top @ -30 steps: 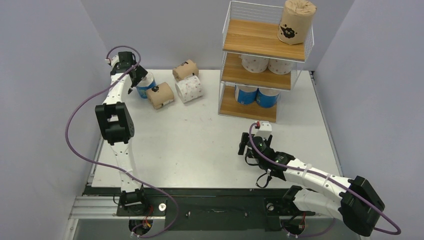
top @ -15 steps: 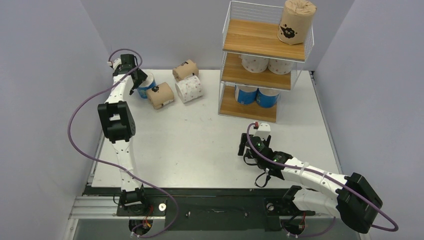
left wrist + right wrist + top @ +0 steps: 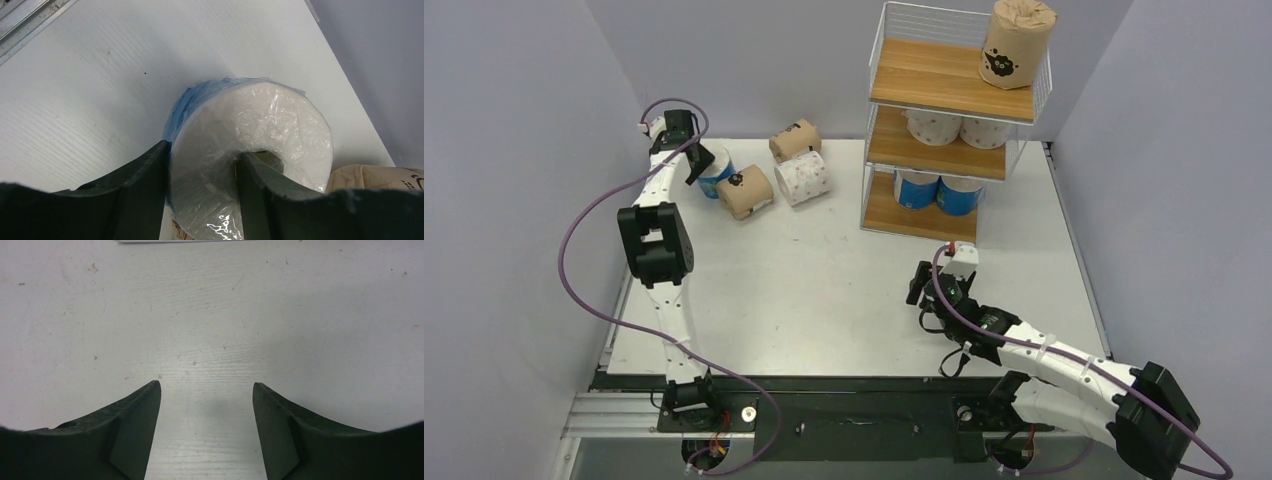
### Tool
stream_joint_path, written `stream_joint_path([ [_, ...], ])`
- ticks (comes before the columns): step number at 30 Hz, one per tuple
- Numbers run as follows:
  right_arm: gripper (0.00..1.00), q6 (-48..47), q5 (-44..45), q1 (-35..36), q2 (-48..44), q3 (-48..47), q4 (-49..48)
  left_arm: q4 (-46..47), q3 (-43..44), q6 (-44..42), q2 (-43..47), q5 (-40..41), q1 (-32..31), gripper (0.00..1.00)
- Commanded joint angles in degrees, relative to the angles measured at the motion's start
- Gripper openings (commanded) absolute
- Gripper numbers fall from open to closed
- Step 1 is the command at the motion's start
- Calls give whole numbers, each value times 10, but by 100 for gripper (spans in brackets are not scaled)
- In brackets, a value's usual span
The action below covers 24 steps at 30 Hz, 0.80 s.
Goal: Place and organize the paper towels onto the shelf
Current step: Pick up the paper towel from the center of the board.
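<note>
My left gripper [image 3: 696, 160] is at the far left of the table, shut on the wall of an upright blue-and-white paper towel roll [image 3: 715, 173]. In the left wrist view one finger presses the roll [image 3: 260, 115] from outside and the other sits in its core; the left gripper [image 3: 204, 150] straddles that wall. The shelf [image 3: 924, 72] stands at the back right. It carries a brown roll [image 3: 1016, 42] on top, two white dotted rolls [image 3: 934, 125] in the middle and two blue-and-white rolls [image 3: 916, 190] at the bottom. My right gripper [image 3: 929, 290] [image 3: 206, 385] hangs open over bare table in front of the shelf.
Two brown rolls [image 3: 745, 190] [image 3: 794, 140] and a white dotted roll [image 3: 803, 178] lie on their sides just right of the held roll. One brown roll's edge [image 3: 375, 175] touches the lower right of the left wrist view. Grey walls enclose the table on the left, back and right.
My left jaws have closed from wide open onto the blue-and-white roll's wall. The right gripper has shifted a little to the right, toward the shelf, and its jaws have narrowed slightly.
</note>
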State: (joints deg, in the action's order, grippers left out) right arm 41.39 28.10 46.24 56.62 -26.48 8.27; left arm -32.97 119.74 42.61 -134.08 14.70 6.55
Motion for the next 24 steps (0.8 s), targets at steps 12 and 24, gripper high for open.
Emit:
stream_joint_path([
  [12, 62, 17, 27, 5, -53, 23, -4, 99, -164, 0, 242, -34, 1, 14],
  [24, 61, -4, 34, 6, -117, 30, 19, 143, -354, -7, 501, -9, -78, 11],
])
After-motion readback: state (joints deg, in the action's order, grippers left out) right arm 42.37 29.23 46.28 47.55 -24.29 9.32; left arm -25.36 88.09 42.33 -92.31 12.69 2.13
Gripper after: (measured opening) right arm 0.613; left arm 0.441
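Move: The left hand already pinches the near-left wall of the standing blue paper towel, one finger in its core; the towel's middle lies about 3 cm to the right and 4 cm below. A brown roll lies some 10 cm right and 7 cm back, a dotted white roll about 27 cm right and 3 cm back, both some 3 cm lower. From the right hand the blue paper towel is roughly 36 cm ahead, 59 cm left and 4 cm below. Keeping its pinch, the left hand lifts the blue paper towel about 17 cm, drawing back 12 cm, and left. ##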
